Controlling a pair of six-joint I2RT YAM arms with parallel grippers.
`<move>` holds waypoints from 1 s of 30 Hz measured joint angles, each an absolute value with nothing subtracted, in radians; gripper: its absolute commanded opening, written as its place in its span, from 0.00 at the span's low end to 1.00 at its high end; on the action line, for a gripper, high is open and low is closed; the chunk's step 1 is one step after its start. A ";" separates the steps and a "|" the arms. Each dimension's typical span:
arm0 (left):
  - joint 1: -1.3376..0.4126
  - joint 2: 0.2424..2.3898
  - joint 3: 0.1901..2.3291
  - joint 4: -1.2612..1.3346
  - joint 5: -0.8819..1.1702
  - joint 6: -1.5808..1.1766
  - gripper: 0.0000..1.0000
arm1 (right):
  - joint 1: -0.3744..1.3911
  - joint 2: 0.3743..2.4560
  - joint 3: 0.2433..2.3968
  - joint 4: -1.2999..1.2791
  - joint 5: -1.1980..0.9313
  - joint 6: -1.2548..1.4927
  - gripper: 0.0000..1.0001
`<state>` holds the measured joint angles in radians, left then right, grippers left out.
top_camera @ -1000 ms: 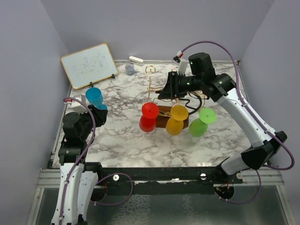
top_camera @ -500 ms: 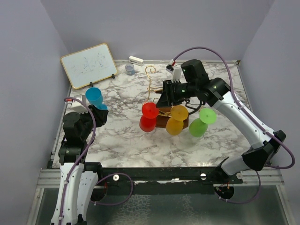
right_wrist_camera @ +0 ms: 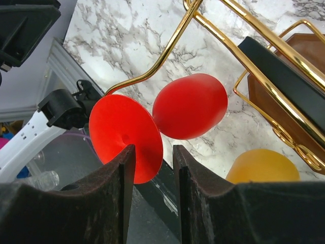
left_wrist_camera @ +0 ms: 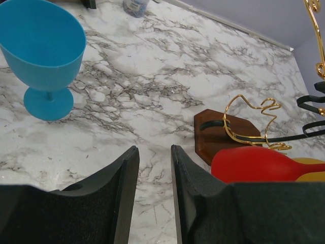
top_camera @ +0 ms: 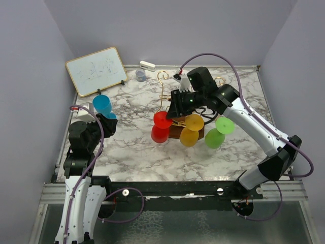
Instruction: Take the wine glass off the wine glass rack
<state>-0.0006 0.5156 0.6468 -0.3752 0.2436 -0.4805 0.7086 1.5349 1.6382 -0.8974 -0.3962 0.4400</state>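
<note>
The wine glass rack (top_camera: 162, 84) (right_wrist_camera: 167, 48) is a gold wire stand on a brown wooden base (left_wrist_camera: 216, 134) mid-table. A red wine glass (top_camera: 162, 120) (right_wrist_camera: 190, 112) (left_wrist_camera: 256, 165) hangs upside down from its left arm, with a yellow one (top_camera: 193, 123) and a green one (top_camera: 224, 126) beside it. My right gripper (top_camera: 174, 111) (right_wrist_camera: 152, 152) is open just above the red glass's foot, whose rim shows in the gap between the fingers. My left gripper (top_camera: 108, 123) (left_wrist_camera: 154, 152) stays open and empty over the marble at the left.
A blue wine glass (top_camera: 102, 105) (left_wrist_camera: 43, 46) stands upright on the table just beyond my left gripper. A whiteboard (top_camera: 96, 70) leans at the back left, with a small grey cup (top_camera: 140, 75) and a white object (top_camera: 147, 65) by the back wall.
My right gripper has swung left and down from behind the rack to the red glass's foot. The left arm and the glasses have not moved.
</note>
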 measured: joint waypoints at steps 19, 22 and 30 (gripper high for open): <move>-0.001 0.516 0.647 -0.375 0.244 -0.481 0.35 | 0.739 1.559 1.650 -0.862 -0.422 0.450 0.01; -0.001 0.516 0.647 -0.375 0.244 -0.481 0.35 | 0.739 1.559 1.650 -0.856 -0.425 0.453 0.01; -0.001 0.516 0.647 -0.376 0.243 -0.481 0.35 | 0.739 1.541 1.650 -0.838 -0.425 0.476 0.01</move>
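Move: The red wine glass hangs upside down on the rack. Its foot is just beyond the right fingertips, and its middle is about 3 cm to the right hand's left, 1 cm back and 7 cm below. At that same depth below the hand hang the orange glass, roughly 9 cm right and 2 cm back, and the green one, some 20 cm right and 3 cm back. From the left hand, the red glass lies about 19 cm right, 1 cm back and 4 cm lower. The right fingers pinch the rim of the red glass's foot: the hand eases about 1 cm left and slightly down onto it, and they close from part-open to nearly shut. Keeping hold, the hand then draws another 1 cm left and rises about 2 cm with a slight roll, working the foot up from the rack hook. ##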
